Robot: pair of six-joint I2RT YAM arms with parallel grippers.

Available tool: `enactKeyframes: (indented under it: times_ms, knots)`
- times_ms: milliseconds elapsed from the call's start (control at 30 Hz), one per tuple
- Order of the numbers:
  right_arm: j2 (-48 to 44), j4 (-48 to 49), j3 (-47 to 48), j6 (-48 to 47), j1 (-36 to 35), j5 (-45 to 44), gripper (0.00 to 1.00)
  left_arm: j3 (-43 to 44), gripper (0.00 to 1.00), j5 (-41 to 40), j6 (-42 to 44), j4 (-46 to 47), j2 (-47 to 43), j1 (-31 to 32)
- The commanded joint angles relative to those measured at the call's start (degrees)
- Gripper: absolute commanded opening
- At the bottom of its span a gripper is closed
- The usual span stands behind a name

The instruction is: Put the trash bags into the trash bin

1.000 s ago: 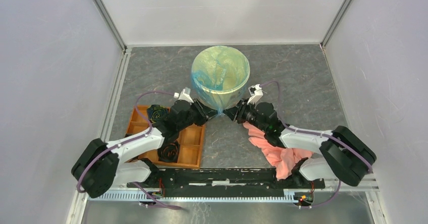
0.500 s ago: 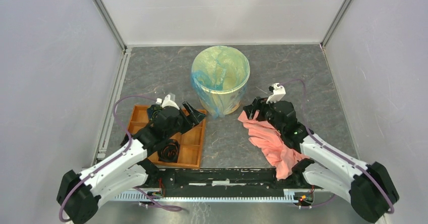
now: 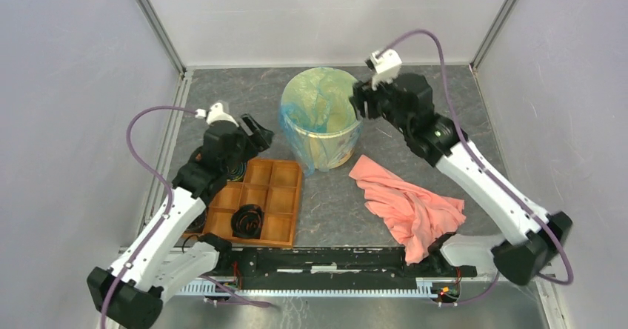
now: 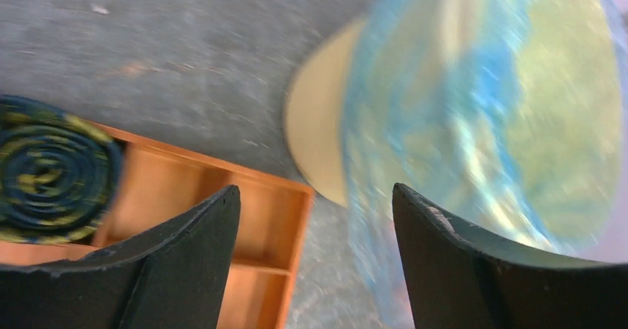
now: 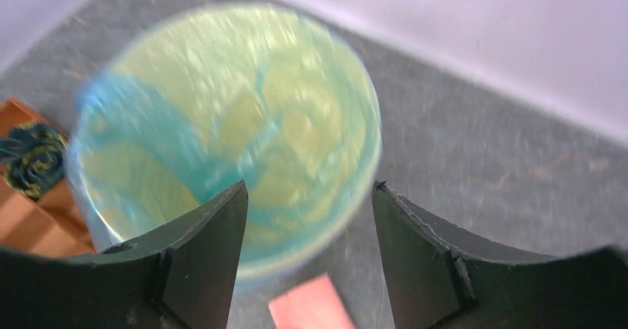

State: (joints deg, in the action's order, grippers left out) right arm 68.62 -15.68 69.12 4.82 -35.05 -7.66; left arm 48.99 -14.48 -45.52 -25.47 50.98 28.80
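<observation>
The round tan-yellow trash bin stands upright at the table's middle back. The light-blue trash bag lines its inside and hangs over the rim down its left and front side. My left gripper is open and empty, left of the bin, above the tray's far end. My right gripper is open and empty, raised at the bin's right rim. The left wrist view shows the bin and the bag, blurred. The right wrist view looks down into the bag-lined bin.
A brown wooden compartment tray lies front left with dark coiled rolls in it. A salmon-pink cloth lies crumpled front right of the bin. Grey walls close the table at left, back and right.
Both grippers let go of the bag's hanging edge at the bin's front, opened and rose. The left moved back left over the tray; the right swung up to the bin's right rim.
</observation>
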Motion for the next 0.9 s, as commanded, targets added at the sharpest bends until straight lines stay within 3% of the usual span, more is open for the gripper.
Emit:
enactKeyframes:
  times_ms: [0, 167, 267, 333, 467, 600, 700, 867]
  knots:
    - [12.6, -8.1, 16.8, -7.1, -2.5, 2.7, 0.67, -2.5, 0.78, 16.0, 6.1, 4.7, 1.8, -15.0]
    - [31.9, -19.0, 41.2, -7.3, -4.7, 1.6, 0.41, -6.0, 0.66, 31.1, -0.7, 19.0, 7.9, -18.8]
    - [39.9, -24.7, 49.6, -7.4, -5.4, -2.1, 0.27, -7.2, 0.58, 34.4, -3.2, 24.4, 10.7, -18.8]
    - [42.2, -25.7, 50.1, -7.9, -6.2, -7.4, 0.18, -7.7, 0.56, 35.7, -4.2, 26.8, 12.4, -18.7]
    - [43.1, -23.8, 44.6, -8.4, -7.5, -14.7, 0.13, -9.7, 0.52, 37.3, -5.7, 30.5, 15.0, -17.3]
    - [46.1, -20.8, 43.8, -7.8, -8.3, -14.5, 0.12, -13.2, 0.49, 37.3, -8.9, 36.2, 18.3, -14.5]
    - [49.2, -15.7, 44.3, -6.7, -8.9, -11.0, 0.13, -13.3, 0.47, 36.3, -10.3, 39.4, 21.5, -11.1]
    - [51.5, -0.5, 41.3, 1.2, -8.9, 3.5, 0.13, -12.0, 0.43, 33.2, -10.5, 40.5, 25.0, -7.2]
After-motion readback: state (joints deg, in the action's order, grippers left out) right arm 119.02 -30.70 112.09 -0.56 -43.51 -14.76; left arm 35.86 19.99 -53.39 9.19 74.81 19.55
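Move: The right hand goes for the trash bag's left side inside the bin, about 10 cm ahead, 14 cm to its left and 13 cm below; the bin's middle is about 9 cm ahead, 9 cm left and 21 cm below, the pink cloth 16 cm back, 11 cm right, 30 cm below. For the left hand, the bag's hanging edge is roughly 6 cm ahead, 10 cm right, 10 cm down; the bin's middle 12 cm ahead, 16 cm right, 12 cm down; the tray 9 cm back, 8 cm left, 21 cm down. The right hand swings left and forward in an arc over the bin's rim, rising some 5 cm before dropping about 17 cm into the left part of the mouth, its fingers closing almost shut and tipping down as the left side of the hand dips about 20 degrees. The left hand first swings out left and forward, then sweeps back right about 12 cm while sinking 10 cm towards the bag's hanging edge, rolling and turning clockwise with its fingers half closing, one fingertip ending right beside the film. ##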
